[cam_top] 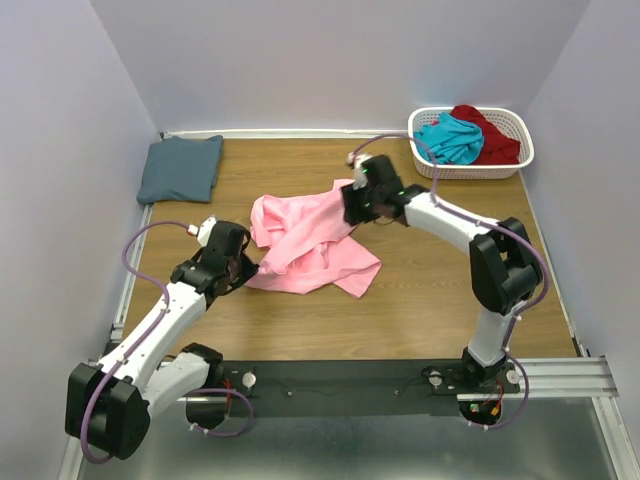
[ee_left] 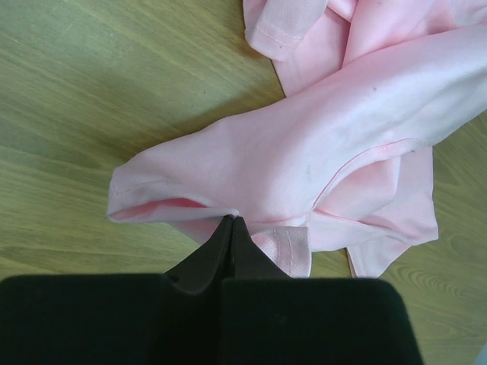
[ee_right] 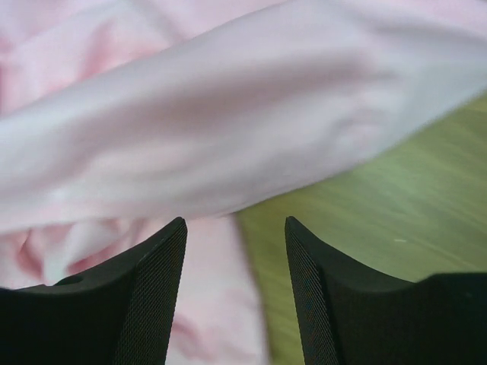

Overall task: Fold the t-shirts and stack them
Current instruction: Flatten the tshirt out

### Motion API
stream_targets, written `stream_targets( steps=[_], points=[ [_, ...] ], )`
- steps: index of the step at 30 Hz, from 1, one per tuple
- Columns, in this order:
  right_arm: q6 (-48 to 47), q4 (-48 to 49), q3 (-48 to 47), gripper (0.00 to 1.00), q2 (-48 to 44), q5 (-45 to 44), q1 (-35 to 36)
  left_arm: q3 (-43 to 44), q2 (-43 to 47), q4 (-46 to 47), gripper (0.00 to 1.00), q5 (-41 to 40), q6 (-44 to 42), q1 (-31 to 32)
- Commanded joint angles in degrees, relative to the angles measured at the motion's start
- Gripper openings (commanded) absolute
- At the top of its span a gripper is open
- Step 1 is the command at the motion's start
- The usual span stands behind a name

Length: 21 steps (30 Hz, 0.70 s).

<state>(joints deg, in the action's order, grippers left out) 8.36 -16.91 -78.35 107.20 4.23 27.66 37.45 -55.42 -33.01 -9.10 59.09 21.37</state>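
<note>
The light pink t-shirt [cam_top: 305, 235] lies crumpled and partly spread in the middle of the wooden table. My left gripper [cam_top: 262, 267] is at its near-left edge, and the left wrist view shows the gripper [ee_left: 233, 219] shut on a thin fold of the pink cloth [ee_left: 319, 152]. My right gripper [cam_top: 352, 205] is over the shirt's far-right part. In the right wrist view this gripper [ee_right: 236, 222] stands open, with a band of pink cloth [ee_right: 190, 114] stretched just beyond the fingertips and nothing between them. A slate blue-grey t-shirt [cam_top: 180, 168] lies folded at the back left.
A white slotted basket [cam_top: 520, 150] stands at the back right corner with a teal t-shirt [cam_top: 450, 138] and a dark red t-shirt [cam_top: 490, 135] in it. Grey walls close in the table on three sides. Bare wood [cam_top: 440, 290] shows to the right of the pink shirt.
</note>
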Motion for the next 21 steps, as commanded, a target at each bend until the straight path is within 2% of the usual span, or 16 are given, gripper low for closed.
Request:
stream_targets(
  steps=[1, 6, 14, 17, 21],
  points=[
    [-7.8, -1.5, 3.3, 0.63, -0.5, -3.8, 9.1, -0.8, 0.8, 3.3, 0.00, 1.1, -2.3, -0.4],
    [-7.4, -1.6, 0.7, 0.68, 3.3, -8.6, 11.6, -1.8, 3.0, 3.5, 0.00, 0.8, -2.0, -0.4],
    [-10.7, -1.6, -2.2, 0.69, 8.6, -9.2, 13.3, -2.6, 3.9, 4.4, 0.00, 1.1, -3.1, -0.4],
    [-10.8, -1.6, -2.5, 0.68, 9.3, -8.5, 13.3, -2.6, 3.7, 4.4, 0.00, 1.3, -3.4, -0.3],
    [-11.3, -1.5, -3.7, 0.62, 10.7, -10.0, 13.3, -2.8, 3.6, 4.9, 0.00, 1.7, -3.5, -0.3]
  ],
)
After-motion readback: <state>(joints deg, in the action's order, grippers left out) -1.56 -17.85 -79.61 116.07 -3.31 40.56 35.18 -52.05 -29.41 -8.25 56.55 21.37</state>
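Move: Below the open right hand runs the near edge of the pink t-shirt; the stretch aimed at is about 5 cm back, 6 cm left and 8 cm below. The shirt's near-right flap has its middle about 13 cm back and 1 cm left, some 9 cm down; the raised corner pinched by the left fingers is roughly 17 cm back and 21 cm left, at about hand height. From the left hand, that edge is about 12 cm ahead, 15 cm right and 9 cm down. Swinging back and left about 9 cm, the right hand first gets over the shirt's near edge, then sinks some 5 cm more onto it, turning about 15 degrees counter-clockwise with its left side dipping; the fingers stay open, and the tips come to straddle the hem and touch the cloth. The left hand keeps its pinch on the lifted corner, almost still. ##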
